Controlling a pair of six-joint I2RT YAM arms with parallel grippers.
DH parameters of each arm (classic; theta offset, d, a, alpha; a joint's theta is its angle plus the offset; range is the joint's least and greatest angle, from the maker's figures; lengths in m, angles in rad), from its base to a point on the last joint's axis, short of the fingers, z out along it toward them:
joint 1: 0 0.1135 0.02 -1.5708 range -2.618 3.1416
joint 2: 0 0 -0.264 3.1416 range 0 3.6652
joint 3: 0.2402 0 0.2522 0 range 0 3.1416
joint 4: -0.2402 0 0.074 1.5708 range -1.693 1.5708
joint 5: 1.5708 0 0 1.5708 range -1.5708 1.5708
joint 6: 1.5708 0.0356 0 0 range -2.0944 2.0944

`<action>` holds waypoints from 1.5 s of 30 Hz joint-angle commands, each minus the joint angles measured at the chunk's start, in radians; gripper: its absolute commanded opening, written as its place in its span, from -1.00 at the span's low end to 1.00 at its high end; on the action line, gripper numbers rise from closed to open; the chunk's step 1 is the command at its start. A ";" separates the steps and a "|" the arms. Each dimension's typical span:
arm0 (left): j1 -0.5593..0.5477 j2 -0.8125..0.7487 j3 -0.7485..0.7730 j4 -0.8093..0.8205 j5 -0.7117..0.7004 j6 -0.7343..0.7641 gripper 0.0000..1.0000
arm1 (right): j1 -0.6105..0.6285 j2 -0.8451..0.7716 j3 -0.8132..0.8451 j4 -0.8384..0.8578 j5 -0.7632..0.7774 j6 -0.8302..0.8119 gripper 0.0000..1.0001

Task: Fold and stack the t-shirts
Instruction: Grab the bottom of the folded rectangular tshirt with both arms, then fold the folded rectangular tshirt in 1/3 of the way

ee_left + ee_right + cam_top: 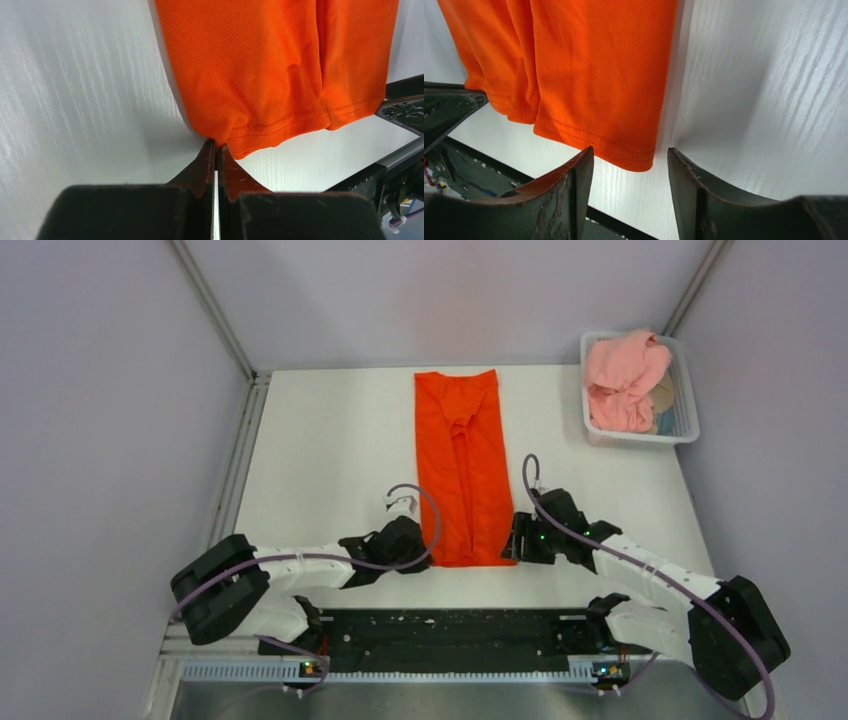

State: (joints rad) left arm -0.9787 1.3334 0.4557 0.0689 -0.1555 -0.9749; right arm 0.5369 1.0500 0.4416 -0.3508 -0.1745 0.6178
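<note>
An orange-red t-shirt (460,465) lies folded into a long narrow strip down the middle of the table, its hem toward the arms. My left gripper (428,558) is at the hem's near left corner. In the left wrist view the left gripper (216,146) is shut, with the puckered corner of the orange t-shirt (260,65) pinched at its tips. My right gripper (515,540) is at the near right corner. In the right wrist view the right gripper (630,150) stands open, its jaws either side of the orange t-shirt's (599,75) hem corner without touching it. A pale pink t-shirt (625,380) lies crumpled in the basket.
A white mesh basket (690,410) stands at the table's far right corner, holding the pink t-shirt and some other cloth. A black rail (450,630) runs along the near edge between the arm bases. Grey walls enclose the table on three sides.
</note>
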 commanded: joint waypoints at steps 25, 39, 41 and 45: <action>0.000 -0.150 -0.059 0.012 0.182 0.086 -1.00 | 0.120 -0.245 -0.132 0.003 -0.013 0.097 -1.00; 0.209 -0.068 0.218 -0.037 0.130 0.204 -1.00 | 0.104 0.038 0.205 0.226 0.212 0.014 -1.00; 0.250 -0.034 0.258 -0.038 0.138 0.208 -1.00 | 0.077 0.104 0.249 0.252 0.207 0.014 -1.00; 0.309 0.046 0.355 -0.062 0.126 0.244 -1.00 | 0.020 0.218 0.336 0.294 0.183 -0.009 -1.00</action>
State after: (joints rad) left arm -0.7170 1.3220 0.7113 0.0086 -0.0196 -0.7822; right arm 0.6079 1.1900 0.6811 -0.1497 -0.0032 0.6449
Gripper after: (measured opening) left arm 0.021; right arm 0.017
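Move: Between the right hand's open fingers lies the shirt's near-right corner, about 1 cm back, 1 cm left and 2 cm below the hand point; the near-left corner is some 16 cm to this hand's left and 1 cm back. The left hand already pinches that near-left corner right at its fingertips. From the left hand, the near-right corner is about 15 cm to the right and level with it, and the middle of the collar end roughly 45 cm ahead and 4 cm right. Closing on the near-right corner, the right hand sinks about 2 cm and pinches it while the left keeps its pinch on the near-left one. Both then drag the hem back towards the base to about 4 cm behind where they began, reverse, and lift it some 9 cm while sweeping about 14 cm forward over the shirt towards the collar; the fingers tip up, the right's by nearly 20 degrees. ##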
